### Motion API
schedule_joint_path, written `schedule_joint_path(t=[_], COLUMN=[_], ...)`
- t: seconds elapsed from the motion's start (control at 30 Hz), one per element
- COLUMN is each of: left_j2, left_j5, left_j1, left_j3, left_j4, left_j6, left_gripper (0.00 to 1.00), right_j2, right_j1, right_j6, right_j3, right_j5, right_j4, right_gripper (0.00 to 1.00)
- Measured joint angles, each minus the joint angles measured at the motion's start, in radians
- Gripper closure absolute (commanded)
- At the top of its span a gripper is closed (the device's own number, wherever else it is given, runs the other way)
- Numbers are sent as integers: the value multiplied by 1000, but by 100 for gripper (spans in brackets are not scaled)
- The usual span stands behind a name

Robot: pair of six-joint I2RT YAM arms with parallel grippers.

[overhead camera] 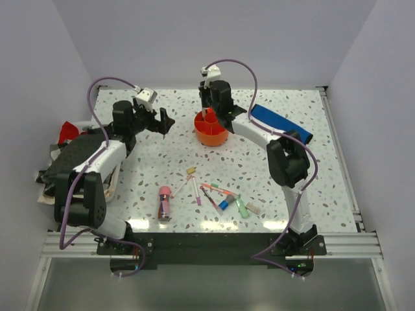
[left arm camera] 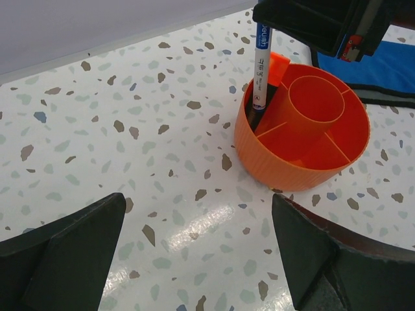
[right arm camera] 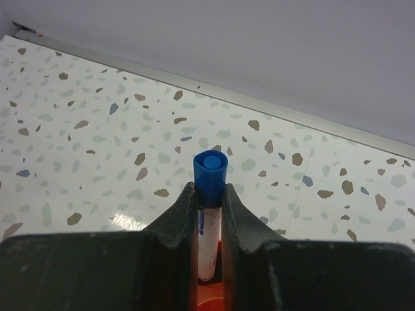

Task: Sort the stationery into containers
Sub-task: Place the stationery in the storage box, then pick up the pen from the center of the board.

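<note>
The round orange caddy (overhead camera: 211, 129) stands at the back middle of the table; the left wrist view shows its wall (left arm camera: 292, 170), centre well and ring compartments. My right gripper (overhead camera: 208, 107) hangs over it, shut on a white marker with a blue cap (right arm camera: 210, 170). The marker (left arm camera: 261, 65) stands upright with its lower end inside a left ring compartment. My left gripper (overhead camera: 165, 122) is open and empty, high over the table left of the caddy (left arm camera: 198, 214). A pink-capped glue tube (overhead camera: 165, 202), pens (overhead camera: 196, 189), a green marker (overhead camera: 242, 207) and a beige eraser (overhead camera: 190, 170) lie near the front.
A blue pad (overhead camera: 280, 123) lies right of the caddy, under the right arm. A pile of dark and red cloth (overhead camera: 65, 150) sits off the table's left edge. White walls close in the back and sides.
</note>
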Motion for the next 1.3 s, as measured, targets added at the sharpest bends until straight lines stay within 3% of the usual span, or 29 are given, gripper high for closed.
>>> schedule_joint_path(t=[0.03, 0.13, 0.33, 0.5, 0.67, 0.93, 1.07, 1.3], left_j2=[0, 1, 3, 3, 3, -36, -73, -118], left_j5=[0, -18, -71, -93, -56, 19, 38, 34], left_j1=[0, 0, 0, 0, 0, -7, -7, -7], left_j3=[0, 1, 15, 17, 19, 14, 2, -25], left_j4=[0, -2, -30, -45, -75, -238, -282, -362], left_j6=[2, 5, 30, 46, 66, 145, 167, 237], left_gripper=[0, 0, 0, 0, 0, 0, 0, 0], right_j2=[0, 0, -28, -97, -214, -513, -575, -563], right_j1=[1, 4, 5, 5, 5, 10, 41, 182], right_j6=[2, 9, 15, 14, -5, -125, -158, -507], right_j3=[0, -3, -66, -113, -134, -237, -360, -482], right_j5=[1, 1, 3, 8, -2, -290, -418, -616], right_j4=[2, 5, -10, -29, -52, -311, -444, -747], right_gripper=[76, 64, 55, 54, 41, 40, 38, 38])
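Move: The right hand grips the blue-capped marker upright, its lower end already inside the orange storage box, whose middle lies about 3 cm back, 3 cm right and 9 cm below. The orange highlighter stands in the box, 3 cm to this hand's right; the eraser lies some 24 cm back and 6 cm left, the purple pen 33 cm back and 4 cm left, both on the table 14 cm down. From the left hand the box is about 6 cm ahead, 20 cm right and 8 cm below. Right fingers release the marker, rise, then swing back 30 cm towards the eraser and down, turning counter-clockwise; left hand retreats. ##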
